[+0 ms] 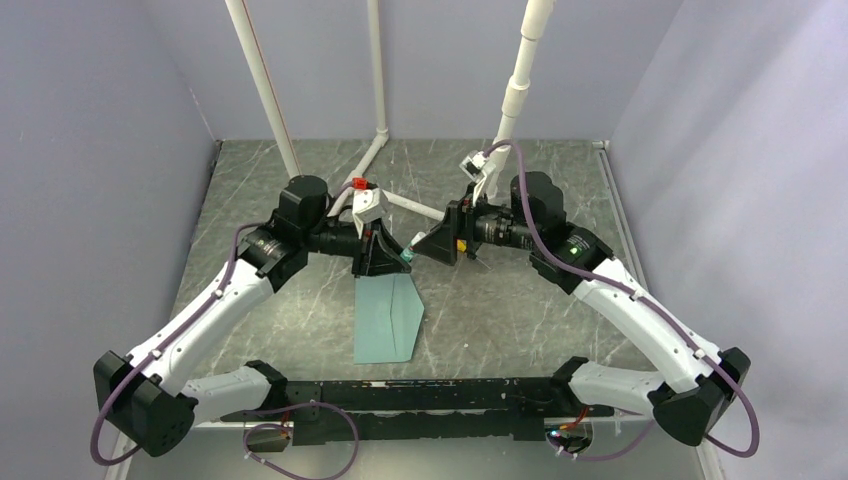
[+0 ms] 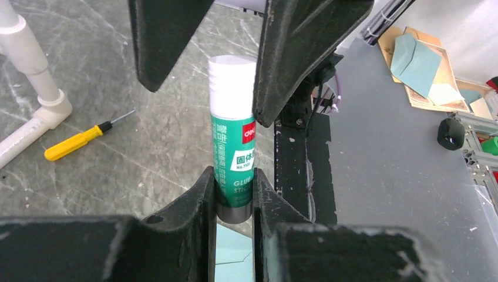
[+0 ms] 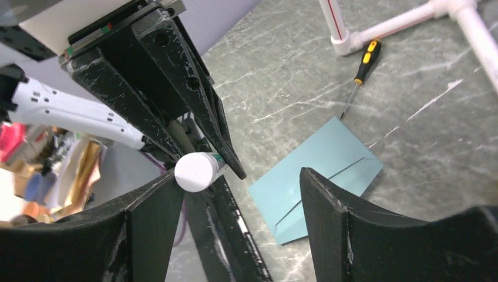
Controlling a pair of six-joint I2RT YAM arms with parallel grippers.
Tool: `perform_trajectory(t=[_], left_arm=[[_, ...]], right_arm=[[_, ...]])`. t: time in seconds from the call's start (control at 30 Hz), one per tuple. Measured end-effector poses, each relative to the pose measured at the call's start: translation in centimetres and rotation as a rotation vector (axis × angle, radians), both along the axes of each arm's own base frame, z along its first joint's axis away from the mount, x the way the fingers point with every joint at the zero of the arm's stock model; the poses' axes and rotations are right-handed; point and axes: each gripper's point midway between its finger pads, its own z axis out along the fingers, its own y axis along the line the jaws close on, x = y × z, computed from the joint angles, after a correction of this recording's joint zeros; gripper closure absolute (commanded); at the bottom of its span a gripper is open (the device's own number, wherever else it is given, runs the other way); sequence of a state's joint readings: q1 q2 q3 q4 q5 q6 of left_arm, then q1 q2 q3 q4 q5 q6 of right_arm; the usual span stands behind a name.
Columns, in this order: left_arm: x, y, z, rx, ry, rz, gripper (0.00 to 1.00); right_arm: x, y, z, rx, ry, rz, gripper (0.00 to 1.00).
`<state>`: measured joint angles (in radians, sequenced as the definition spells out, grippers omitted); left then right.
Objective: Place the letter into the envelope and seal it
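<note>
My left gripper is shut on the lower body of a green glue stick with a white cap, holding it above the table. The right gripper stands open around the cap, which sits close to its left finger with a wide gap to the other. In the top view both grippers meet at mid-table, left and right. The pale teal envelope lies flat just below them, its flap side toward the right, and also shows in the right wrist view. The letter is out of view.
A yellow-handled screwdriver lies on the marble table near white PVC pipe feet. White pipes rise at the back. A black rail spans the near edge. A pile of spare papers sits off the table.
</note>
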<state>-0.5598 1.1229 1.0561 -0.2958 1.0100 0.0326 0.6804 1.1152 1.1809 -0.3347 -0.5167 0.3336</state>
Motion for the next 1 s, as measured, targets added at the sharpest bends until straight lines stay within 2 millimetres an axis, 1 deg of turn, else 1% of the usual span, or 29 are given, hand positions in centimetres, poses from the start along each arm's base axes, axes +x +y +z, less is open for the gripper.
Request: perform_trajectory(t=[0.1,0.23,0.33,0.4,0.47,0.5,0.53,0.57,0.63,0.67,0.7,0.73,0.77,0.8,0.9,0.93,0.97,1.0], left_arm=[[0.5,0.1,-0.3,0.013,-0.001,0.029,0.97],[0.8,0.2,-0.9,0.034,0.008,0.049,0.98],[0.8,0.3,-1.5,0.056,0.022,0.049,0.98],[0.9,0.3,-1.9,0.072,0.034,0.047,0.98],[1.1,0.4,-2.2,0.089,0.039,0.056,0.98],[1.1,0.4,-2.4,0.095,0.046,0.053,0.98],[1.1,0.4,-2.4,0.099,0.051,0.052,0.98],[1.1,0.4,-2.5,0.102,0.055,0.053,0.98],[1.0,0.4,-2.6,0.106,0.061,0.054,0.98],[1.0,0.4,-2.5,0.106,0.063,0.054,0.98],[1.0,0.4,-2.6,0.107,0.061,0.054,0.97],[1.0,0.4,-2.5,0.106,0.06,0.053,0.98],[1.0,0.4,-2.5,0.104,0.058,0.052,0.98],[0.9,0.4,-2.4,0.103,0.055,0.052,0.98],[1.0,0.4,-2.4,0.105,0.054,0.056,0.98],[0.9,0.4,-2.4,0.105,0.056,0.055,0.98],[0.9,0.4,-2.4,0.106,0.058,0.053,0.95],[0.8,0.4,-2.4,0.106,0.058,0.053,0.86]], right_arm=[[-0.1,0.2,-0.4,0.026,0.092,-0.035,0.43],[-0.3,0.7,-0.6,0.036,0.162,-0.035,0.5],[0.1,1.2,-0.8,0.023,0.194,-0.033,0.56],[0.3,1.6,-0.9,0.018,0.207,-0.024,0.73],[0.2,1.9,-1.0,0.018,0.226,-0.006,0.86],[0.2,2.0,-1.0,0.014,0.223,-0.003,0.89],[0.2,1.9,-1.2,0.009,0.231,-0.002,0.9],[0.2,1.9,-1.3,0.008,0.235,0.0,0.87],[0.1,1.9,-1.3,0.007,0.24,0.008,0.66],[0.0,1.9,-1.3,0.007,0.243,0.013,0.59],[-0.1,1.9,-1.3,0.008,0.245,0.016,0.57],[-0.1,1.9,-1.3,0.007,0.246,0.019,0.57],[-0.3,1.8,-1.6,-0.002,0.252,0.021,0.59],[-0.3,1.7,-1.7,-0.005,0.256,0.019,0.67],[-0.6,1.7,-1.8,-0.009,0.264,0.032,0.96],[-0.6,1.7,-1.8,-0.013,0.259,0.032,1.0],[-0.6,1.7,-1.8,-0.013,0.258,0.034,1.0],[-0.6,1.6,-1.8,-0.014,0.257,0.033,1.0]])
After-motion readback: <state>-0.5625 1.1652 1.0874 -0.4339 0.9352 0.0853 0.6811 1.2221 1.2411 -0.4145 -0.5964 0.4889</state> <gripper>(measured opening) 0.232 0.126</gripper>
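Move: The right hand, open, has the white cap of the glue stick almost between its fingertips, about 2 cm back, 1 cm left and 1 cm up. For that hand the envelope lies on the table roughly 29 cm below, 7 cm left and 2 cm back, and the yellow screwdriver some 15 cm ahead, 9 cm right. The left hand still grips the stick's lower end; the cap is about 4 cm above it, 2 cm ahead and 2 cm right. Leftward and down by about 2 cm each, the right hand moves onto the glue stick's cap while rolling some 15 degrees so its forward side dips. Its wide-open fingers close, ease apart briefly, then pinch the cap. The left hand keeps its hold on the stick, sinking about 2.5 cm and going slightly forward, fingertips tipping a little down, then holds still. ##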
